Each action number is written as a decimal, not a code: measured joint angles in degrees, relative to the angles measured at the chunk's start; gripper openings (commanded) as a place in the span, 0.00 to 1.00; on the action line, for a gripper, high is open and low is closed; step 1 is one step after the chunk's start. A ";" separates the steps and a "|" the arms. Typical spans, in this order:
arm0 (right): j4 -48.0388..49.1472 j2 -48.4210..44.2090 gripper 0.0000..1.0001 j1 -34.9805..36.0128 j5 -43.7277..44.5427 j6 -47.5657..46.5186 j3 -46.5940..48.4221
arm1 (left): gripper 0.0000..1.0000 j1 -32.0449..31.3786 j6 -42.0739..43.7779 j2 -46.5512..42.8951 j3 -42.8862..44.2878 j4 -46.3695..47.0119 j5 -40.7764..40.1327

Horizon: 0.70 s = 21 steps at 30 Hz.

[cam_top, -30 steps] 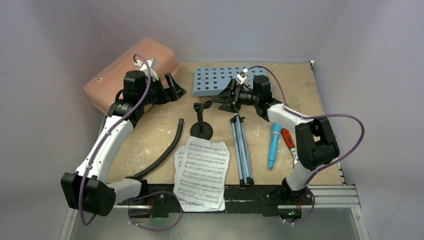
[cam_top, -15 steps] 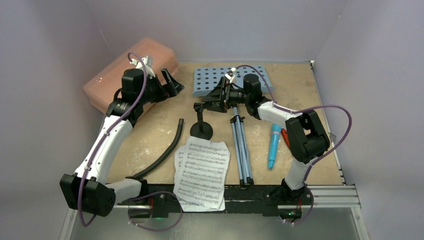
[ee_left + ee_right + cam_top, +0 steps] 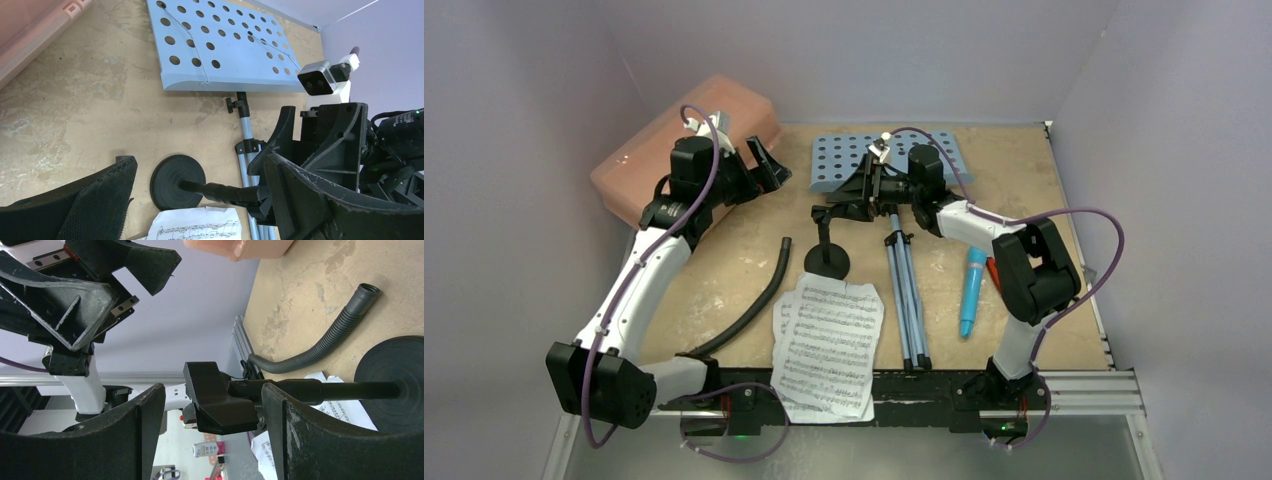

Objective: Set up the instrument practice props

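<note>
The black mic stand point(image 3: 827, 260) stands upright on its round base, mid-table. My right gripper point(image 3: 846, 203) reaches in from the right at the stand's top. Its jaws are open on either side of the clip point(image 3: 220, 400), with a gap on one side. The light-blue music stand point(image 3: 844, 160) lies flat behind, its tripod point(image 3: 907, 300) folded toward the front. Two sheet-music pages point(image 3: 829, 345) lie at the front edge. The turquoise microphone point(image 3: 971, 292) lies to the right. My left gripper point(image 3: 769, 170) hangs open and empty at the back left, looking down on the stand's base point(image 3: 170, 180).
A salmon-pink case point(image 3: 686, 140) sits at the back left corner, just behind my left gripper. A curved black hose point(image 3: 749, 305) lies left of the pages. A small red-orange item point(image 3: 997, 276) lies beside the microphone. Grey walls close in three sides.
My right arm has swung left from the music stand to the mic stand's clip, and its jaws have narrowed a little. My left gripper has turned slightly and stays open.
</note>
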 measured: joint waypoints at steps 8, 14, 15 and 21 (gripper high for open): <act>0.79 0.42 0.45 0.33 -1.31 0.52 0.00 | 0.97 0.00 0.00 1.55 0.31 0.02 -0.09; 3.39 2.27 0.16 0.33 -2.38 2.45 0.00 | 0.97 0.00 0.02 2.64 1.60 0.33 0.02; 3.63 2.32 0.12 0.33 -2.45 2.60 0.00 | 0.97 0.00 0.02 2.71 1.75 0.37 0.02; 3.85 2.43 0.00 0.35 -2.60 2.75 0.42 | 0.97 0.00 0.07 2.71 2.54 0.37 0.00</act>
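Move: The black stand's head sits about 2 cm to the right hand's left, level with it in depth and height, already between the open pads. From that hand, some 20 cm below it, the sheet music lies about 20 cm back and 2 cm left, the folded tripod legs 7 cm back and 15 cm right, and the black hose 9 cm back and 18 cm left. From the left hand, the stand's head is about 12 cm right, 5 cm back and 4 cm lower. The right hand's pads close onto the black stand's head, one from above and one from below, and pinch it near their tips, the gap going from about three quarters open to two fifths and stopping there on the head. The hand itself stays nearly in place, fingers still pointing left, easing only some 0.5 cm left, back and down. ##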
